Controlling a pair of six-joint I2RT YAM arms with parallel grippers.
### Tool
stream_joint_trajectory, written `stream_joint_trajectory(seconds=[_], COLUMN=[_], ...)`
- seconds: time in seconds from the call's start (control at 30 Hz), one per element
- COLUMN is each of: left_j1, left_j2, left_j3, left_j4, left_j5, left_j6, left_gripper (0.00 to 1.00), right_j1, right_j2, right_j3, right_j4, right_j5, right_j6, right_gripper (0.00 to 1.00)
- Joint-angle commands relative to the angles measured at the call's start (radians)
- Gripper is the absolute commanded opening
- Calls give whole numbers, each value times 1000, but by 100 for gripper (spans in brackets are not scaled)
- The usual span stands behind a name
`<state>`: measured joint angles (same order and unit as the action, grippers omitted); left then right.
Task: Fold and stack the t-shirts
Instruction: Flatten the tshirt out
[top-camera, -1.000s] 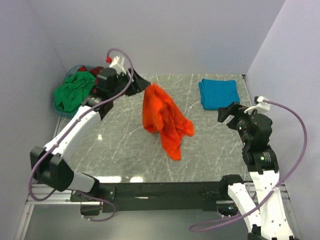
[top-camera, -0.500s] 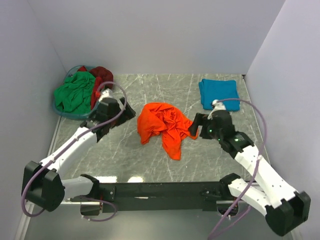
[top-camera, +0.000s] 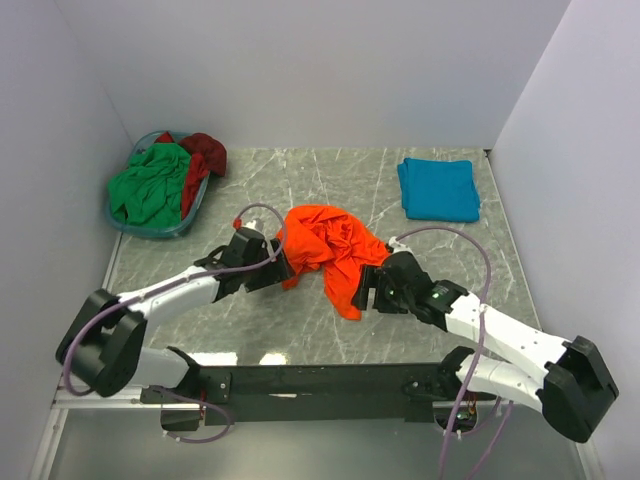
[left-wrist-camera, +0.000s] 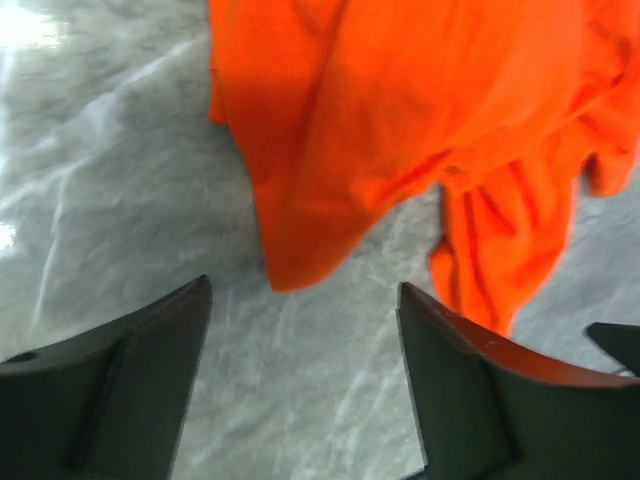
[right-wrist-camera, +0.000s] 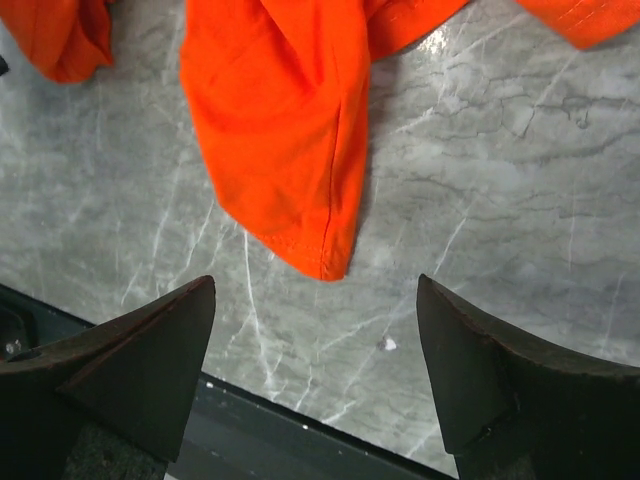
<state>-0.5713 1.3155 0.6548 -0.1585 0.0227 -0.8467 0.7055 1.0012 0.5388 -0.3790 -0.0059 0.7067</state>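
Note:
A bright orange t-shirt (top-camera: 330, 245) lies crumpled in a heap at the middle of the table. My left gripper (top-camera: 283, 272) sits low at its left near edge, open, with a hanging corner of orange cloth (left-wrist-camera: 400, 100) just ahead of the fingers and only bare table between them (left-wrist-camera: 302, 290). My right gripper (top-camera: 365, 290) is low at the shirt's near right tip, also open (right-wrist-camera: 315, 285), with a pointed orange hem (right-wrist-camera: 280, 130) just beyond its fingers. A teal blue t-shirt (top-camera: 438, 188) lies folded at the back right. Green (top-camera: 150, 185) and dark red (top-camera: 205, 152) t-shirts sit bunched in the basket.
The blue plastic basket (top-camera: 150, 231) stands in the back left corner against the wall. The marble table's front edge (right-wrist-camera: 300, 425) and a black rail (top-camera: 320, 380) run just behind my right gripper. Walls close in the left, back and right sides.
The orange t-shirt, held up by my left gripper a second ago, was let go and fell into a heap. Both arms swung down and inward to its near edge.

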Motion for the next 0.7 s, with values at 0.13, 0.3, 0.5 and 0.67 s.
stream_joint_trajectory(seconds=[0.13,0.3,0.5,0.67], left_j1=[-7,-9,-9,-9], left_j2=[149,163,143,51], left_j3=[57,51,58,60], left_j4=[123,123,148,128], left_j5=[71,43,37,-15], left_j6=[72,77,77,74], left_gripper=[66,27,1,0], right_j1=[38,84,118,157], right_j2=[91,171,315,405], right_j3=[43,53,127,174], right_j4=[87,121,100,74], right_j5=[35,46,61,101], right_j6=[37,31,4,11], right_gripper=[85,84,67,43])
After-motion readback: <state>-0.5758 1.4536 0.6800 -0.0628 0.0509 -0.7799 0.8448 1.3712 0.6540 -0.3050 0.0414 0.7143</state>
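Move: The orange t-shirt's near-left corner lies almost under the left hand, about 1 cm ahead, 1 cm right and 4 cm below. The right hand goes for the shirt's lower end, some 4 cm left, 1 cm back and 6 cm down. The bunched middle of the shirt is about 12 cm ahead and 9 cm left of the right hand; the blue folded shirt is roughly 24 cm ahead, 17 cm right. Left sinks 3 cm, pinching the near-left corner; right travels about 6 cm down and left to lower end, half-closing. ##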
